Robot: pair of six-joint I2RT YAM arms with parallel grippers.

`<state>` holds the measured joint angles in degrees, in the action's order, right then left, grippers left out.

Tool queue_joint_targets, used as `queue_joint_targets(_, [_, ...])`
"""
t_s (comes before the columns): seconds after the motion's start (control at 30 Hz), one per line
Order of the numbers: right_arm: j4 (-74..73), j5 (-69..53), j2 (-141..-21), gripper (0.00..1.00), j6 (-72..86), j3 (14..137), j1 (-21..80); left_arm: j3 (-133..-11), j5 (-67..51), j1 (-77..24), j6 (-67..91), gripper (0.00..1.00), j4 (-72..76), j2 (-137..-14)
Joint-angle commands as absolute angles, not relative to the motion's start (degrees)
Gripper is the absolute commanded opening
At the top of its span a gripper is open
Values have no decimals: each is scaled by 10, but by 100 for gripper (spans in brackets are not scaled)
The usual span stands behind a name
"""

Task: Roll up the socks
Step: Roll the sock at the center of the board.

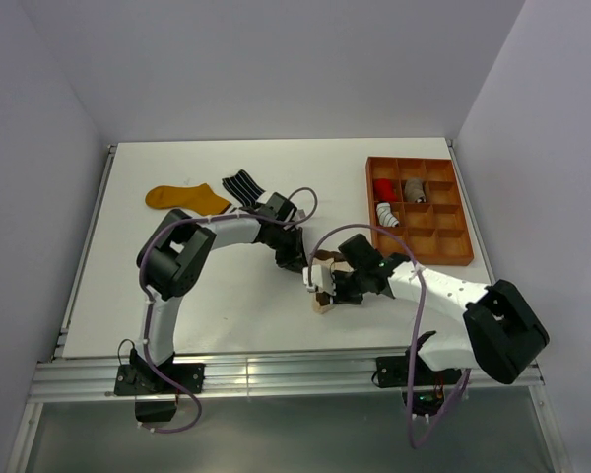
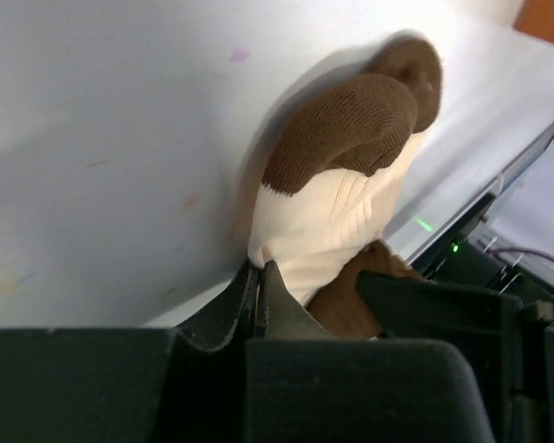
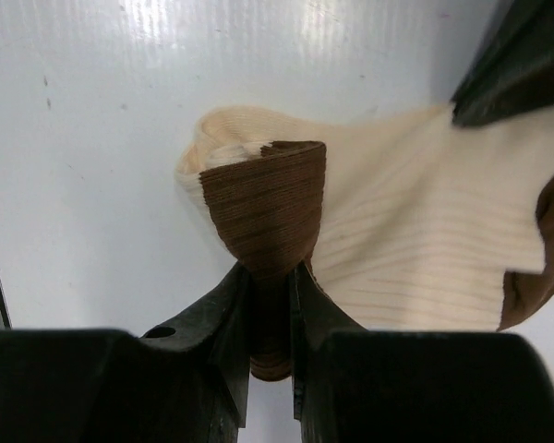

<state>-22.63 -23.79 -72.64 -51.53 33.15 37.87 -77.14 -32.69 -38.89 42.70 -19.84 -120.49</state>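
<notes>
A cream sock with brown toe and heel point(image 1: 322, 289) is held between both grippers near the middle of the table. My left gripper point(image 2: 259, 266) is shut, pinching a cream edge of this sock point(image 2: 337, 208). My right gripper point(image 3: 270, 273) is shut on a bunched brown part of the same sock point(image 3: 415, 249). From above, the left gripper point(image 1: 297, 258) sits just behind and left of the sock, and the right gripper point(image 1: 335, 286) is on its right. A mustard-yellow sock point(image 1: 182, 198) and a black sock with white stripes point(image 1: 242, 186) lie flat at the back left.
An orange-brown compartment tray point(image 1: 424, 258) stands at the back right and holds a red roll point(image 1: 383, 189), a grey roll point(image 1: 414, 189) and a white striped roll point(image 1: 387, 214). The table's near edge has a metal rail point(image 1: 276, 370).
</notes>
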Motion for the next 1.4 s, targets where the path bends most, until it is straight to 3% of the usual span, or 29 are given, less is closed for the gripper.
queue_joint_targets(0.0, [-337,-281,-758,0,-543,363,339,-749,-218,-367,433,0,-213,-1191])
queue_joint_targets(0.33, [-465,-371,-877,0,-604,474,255,-752,-224,-367,440,1,-200,-1191])
queue_joint_targets(0.5, [-408,-353,-841,0,-594,440,255,-742,-228,-368,438,18,-170,-1161])
queue_joint_targets(0.63, [-390,-343,-829,0,-593,431,256,-757,-235,-367,424,37,-166,-1152])
queue_joint_targets(0.83, [-386,-334,-827,0,-593,429,258,-809,-275,-371,392,50,-192,-1193])
queue_joint_targets(0.97, [-378,-328,-826,0,-585,431,268,-814,-329,-379,388,53,-178,-1225])
queue_joint_targets(1.37, [-365,-318,-855,0,-579,434,278,-876,-347,-402,366,47,-188,-1279])
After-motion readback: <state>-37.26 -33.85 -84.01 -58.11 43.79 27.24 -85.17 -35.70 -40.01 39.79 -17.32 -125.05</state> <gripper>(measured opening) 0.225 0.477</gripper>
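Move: The left fingers are shut on the edge of the cream-and-brown sock, whose middle lies about 7 cm to their right and 2 cm back, barely below. A striped sock lies roughly 21 cm ahead and 14 cm left of that hand. The right hand pinches the sock's brown band; the sock's middle is some 6 cm ahead and 6 cm left of it, and the wooden box about 25 cm ahead and 18 cm right. Left hand releases the sock, goes 4 cm forward, then 5 right; right hand, still pinching, shifts right. ##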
